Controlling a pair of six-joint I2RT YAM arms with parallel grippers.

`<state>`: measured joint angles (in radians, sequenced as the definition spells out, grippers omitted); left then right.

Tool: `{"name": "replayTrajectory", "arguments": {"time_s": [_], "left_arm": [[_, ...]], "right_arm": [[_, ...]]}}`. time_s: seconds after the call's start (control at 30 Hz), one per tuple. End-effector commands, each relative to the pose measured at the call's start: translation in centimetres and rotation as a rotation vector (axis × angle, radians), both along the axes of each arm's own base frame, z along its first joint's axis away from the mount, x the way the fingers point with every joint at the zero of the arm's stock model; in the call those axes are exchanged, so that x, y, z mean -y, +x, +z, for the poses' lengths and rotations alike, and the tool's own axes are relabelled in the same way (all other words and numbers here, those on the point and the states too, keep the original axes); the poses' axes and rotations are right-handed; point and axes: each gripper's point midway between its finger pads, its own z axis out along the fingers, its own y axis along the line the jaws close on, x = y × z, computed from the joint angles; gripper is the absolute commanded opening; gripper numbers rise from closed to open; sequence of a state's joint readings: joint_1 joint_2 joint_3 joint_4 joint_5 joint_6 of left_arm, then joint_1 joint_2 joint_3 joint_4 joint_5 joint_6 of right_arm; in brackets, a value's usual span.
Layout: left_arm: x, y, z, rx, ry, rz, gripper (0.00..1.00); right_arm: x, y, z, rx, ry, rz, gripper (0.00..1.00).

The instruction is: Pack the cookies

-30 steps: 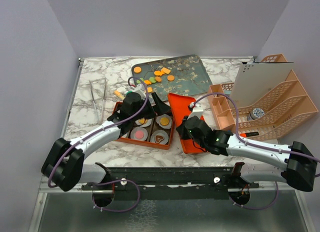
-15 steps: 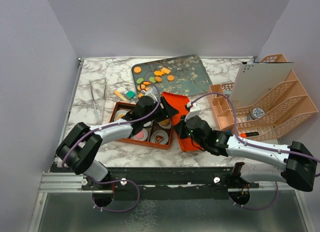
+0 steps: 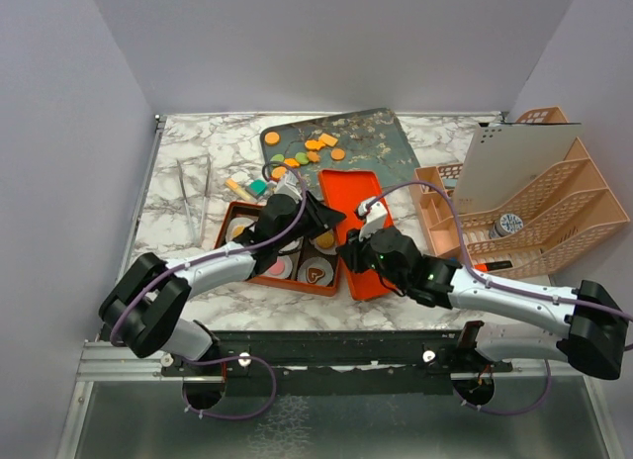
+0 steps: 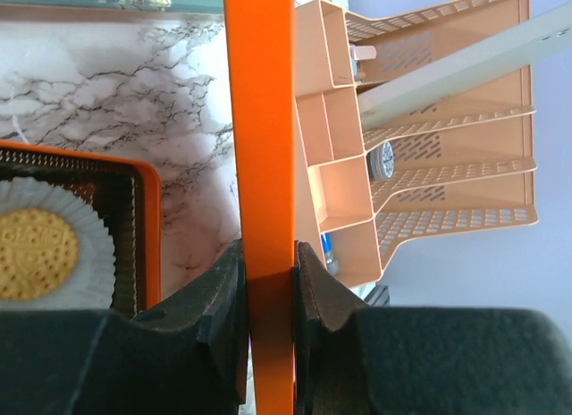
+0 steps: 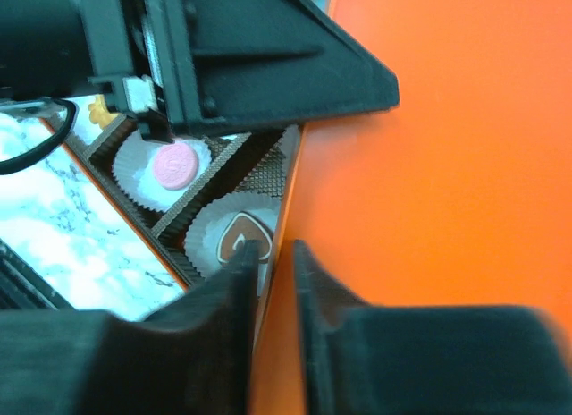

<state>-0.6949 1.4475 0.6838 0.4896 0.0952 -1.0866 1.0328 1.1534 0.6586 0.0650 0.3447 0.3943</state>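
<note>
The orange box (image 3: 287, 284) holds cookies in white paper cups, among them a pink round (image 5: 174, 165), a brown heart (image 5: 234, 239) and a yellow round (image 4: 31, 245). More cookies (image 3: 312, 150) lie loose on the green tray (image 3: 381, 147). The orange lid (image 3: 368, 210) is held up in the air beside the box's right side. My left gripper (image 3: 321, 220) (image 4: 268, 254) is shut on the lid's (image 4: 259, 93) left edge. My right gripper (image 3: 351, 253) (image 5: 273, 249) straddles the lid's (image 5: 429, 147) near left rim, its jaws slightly parted, with a thin gap at the outer fingertip.
A peach file organiser (image 3: 524, 202) (image 4: 420, 147) stands right of the lid. Teal and yellow blocks (image 3: 253, 187) lie just behind the box. A clear sleeve with tweezers (image 3: 193, 192) lies at the left.
My left gripper swung right from over the box to the lid and shut on its edge. The lid moved back and turned flatter in the air beside the box. My right gripper's jaws eased apart.
</note>
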Motion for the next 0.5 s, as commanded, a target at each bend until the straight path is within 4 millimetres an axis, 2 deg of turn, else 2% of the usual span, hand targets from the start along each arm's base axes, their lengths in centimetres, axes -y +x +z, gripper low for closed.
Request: {"name": "replayTrajectory", "arguments": {"time_s": [0.0, 0.2, 0.3, 0.37, 0.47], "left_arm": [[-2.0, 0.6, 3.9, 0.068, -0.088, 0.091, 0.0], [-5.4, 1.0, 5.8, 0.069, -0.109, 0.162, 0.0], [-7.7, 1.4, 6.0, 0.028, -0.08, 0.229, 0.0], [-9.4, 1.8, 6.4, -0.001, -0.047, 0.287, 0.0], [-12.1, 2.4, 7.3, -0.024, 0.006, 0.383, 0.0]], "right_arm": [[-0.9, -0.2, 4.6, 0.134, -0.01, 0.125, 0.37], [0.3, -0.4, 6.6, 0.203, -0.09, 0.161, 0.71], [0.7, -0.8, 7.4, 0.248, -0.119, 0.202, 0.88], [0.7, -1.5, 7.6, 0.311, -0.159, 0.291, 0.92], [0.5, -3.2, 7.7, 0.446, -0.186, 0.45, 0.93]]}}
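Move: The left gripper still holds the red lid by its left long edge, the lid's middle about 5 cm to the right and 4 cm nearer. The open cookie box is centred some 13 cm to its left, 5 cm back and 9 cm below; the baking tray's middle lies about 17 cm ahead, 11 cm down. From the right gripper, its fingers around the lid's near left edge, the lid's middle is roughly 5 cm ahead and 2 cm right, the box's about 16 cm left and 3 cm ahead. Release the lid's near left edge with the right gripper: spread its fingers from slightly parted to nearly full while lifting about 8 cm, tipping the fingertips upward. Meanwhile keep the left grip shut on the lid and carry it some 9 cm left and 5 cm up towards the box, turning it counter-clockwise about 15 degrees. ##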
